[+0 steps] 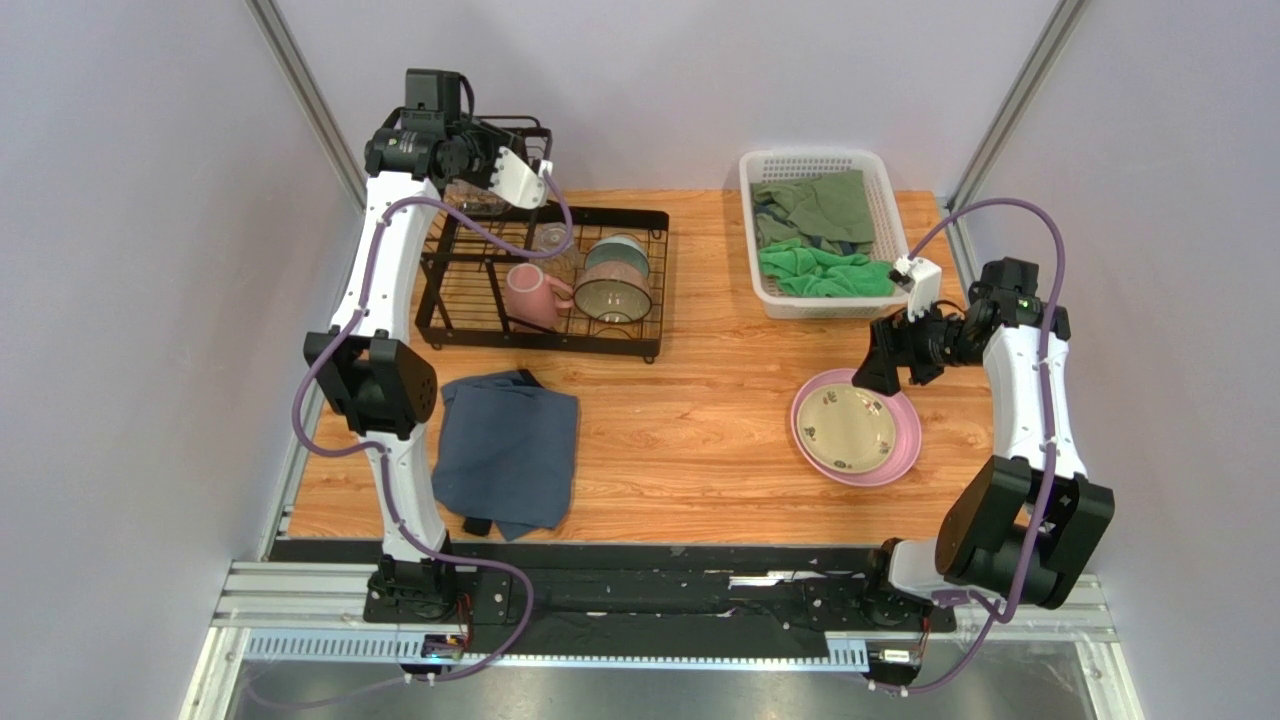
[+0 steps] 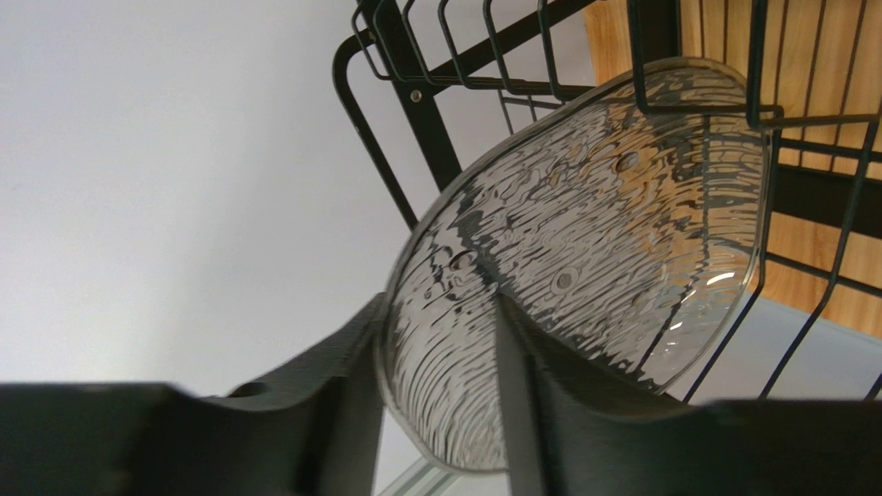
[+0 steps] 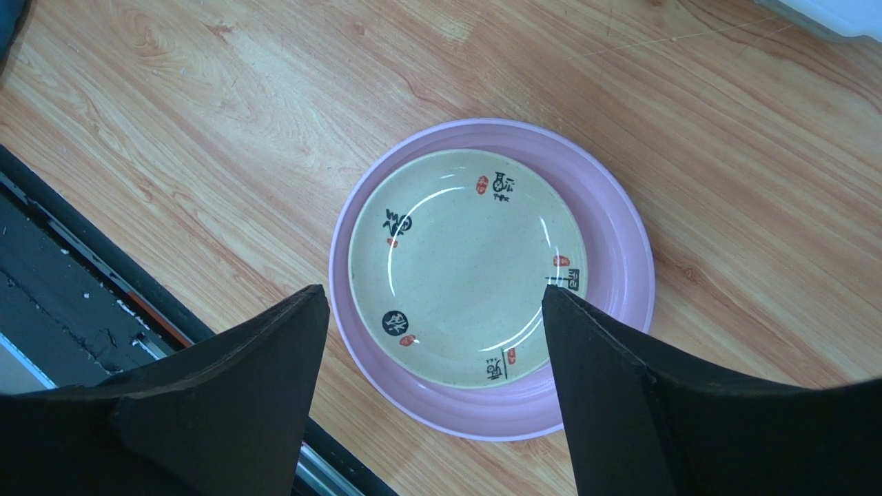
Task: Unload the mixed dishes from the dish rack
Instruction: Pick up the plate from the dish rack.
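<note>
On the raised upper shelf of the black wire dish rack point(image 1: 451, 278) my left gripper point(image 1: 529, 183) straddles the wall of the clear ribbed glass point(image 2: 600, 207). One finger point(image 2: 347, 413) touches its rim from outside and the other crosses its mouth; a firm pinch does not show. A pink mug point(image 1: 529, 294) and a bowl with teal and pink outside sit on the lower tray. The cream plate point(image 3: 466, 264) lies stacked on the pink plate point(image 3: 621, 300) at the table's right. Just above them my right gripper point(image 3: 435, 310) hangs open and empty.
A folded blue-grey cloth point(image 1: 508, 450) lies in front of the rack near the left arm. A white plastic basket point(image 1: 819, 156) of green cloths stands at the back right. Rack wires point(image 2: 414, 93) surround the glass. Bare wood lies between cloth and plates.
</note>
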You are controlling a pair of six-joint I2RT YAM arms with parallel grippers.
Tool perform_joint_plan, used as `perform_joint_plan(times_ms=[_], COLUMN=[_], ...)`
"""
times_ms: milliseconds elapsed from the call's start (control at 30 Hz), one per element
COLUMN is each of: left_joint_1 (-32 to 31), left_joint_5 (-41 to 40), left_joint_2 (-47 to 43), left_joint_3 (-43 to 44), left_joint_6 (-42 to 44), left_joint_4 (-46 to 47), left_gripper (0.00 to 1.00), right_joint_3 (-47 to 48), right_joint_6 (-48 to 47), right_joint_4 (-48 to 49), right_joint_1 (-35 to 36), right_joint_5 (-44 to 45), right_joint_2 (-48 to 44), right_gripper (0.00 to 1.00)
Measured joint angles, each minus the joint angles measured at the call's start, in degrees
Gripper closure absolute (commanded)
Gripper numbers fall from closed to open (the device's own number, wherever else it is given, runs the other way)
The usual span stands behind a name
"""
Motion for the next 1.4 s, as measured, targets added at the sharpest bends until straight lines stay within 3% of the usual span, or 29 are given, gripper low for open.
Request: perform_joint_plan(times_ms=[33, 133, 767, 1400], left_joint_1=[0.0, -0.24, -0.39, -1.99], left_joint_5=[-0.04, -0.24, -1.79, -6.6], left_joint_2=[0.0, -0.15, -2.01, -8.02], left_joint_3=[0.0, 0.57, -1.77, -5.51], left_joint_6=[0.04, -0.33, -2.38, -11.63], left_joint_4=[0.11, 0.15, 2.45, 6.49], left_gripper=[0.69, 0.75, 1.0, 1.0], right_joint_3=[0.0, -0.04, -1.77, -4.76], right_joint_6=[0.0, -0.07, -0.61, -2.6], right_joint_4=[0.02, 0.02, 0.26, -0.59], right_joint_1=[0.0, 0.0, 0.0, 0.0], right_joint_5=[0.02, 0.0, 0.07, 0.04], right_joint_2=[0.0, -0.02, -0.02, -6.29], right_gripper=[0.21, 0.21, 0.22, 0.22])
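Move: The left fingers already straddle the upper rim of the clear plate, whose middle lies roughly 8 cm below the hand, 3 cm right and 1 cm ahead. In the tier below, about 22 cm down, the glass cup stands some 12 cm right and 6 cm back, the pink mug 9 cm right and 15 cm back. From the right hand the clear plate is about 30 cm ahead, 60 cm left and 8 cm higher. The left fingers close on the clear plate's rim, then draw it up about 5 cm and slightly back. ##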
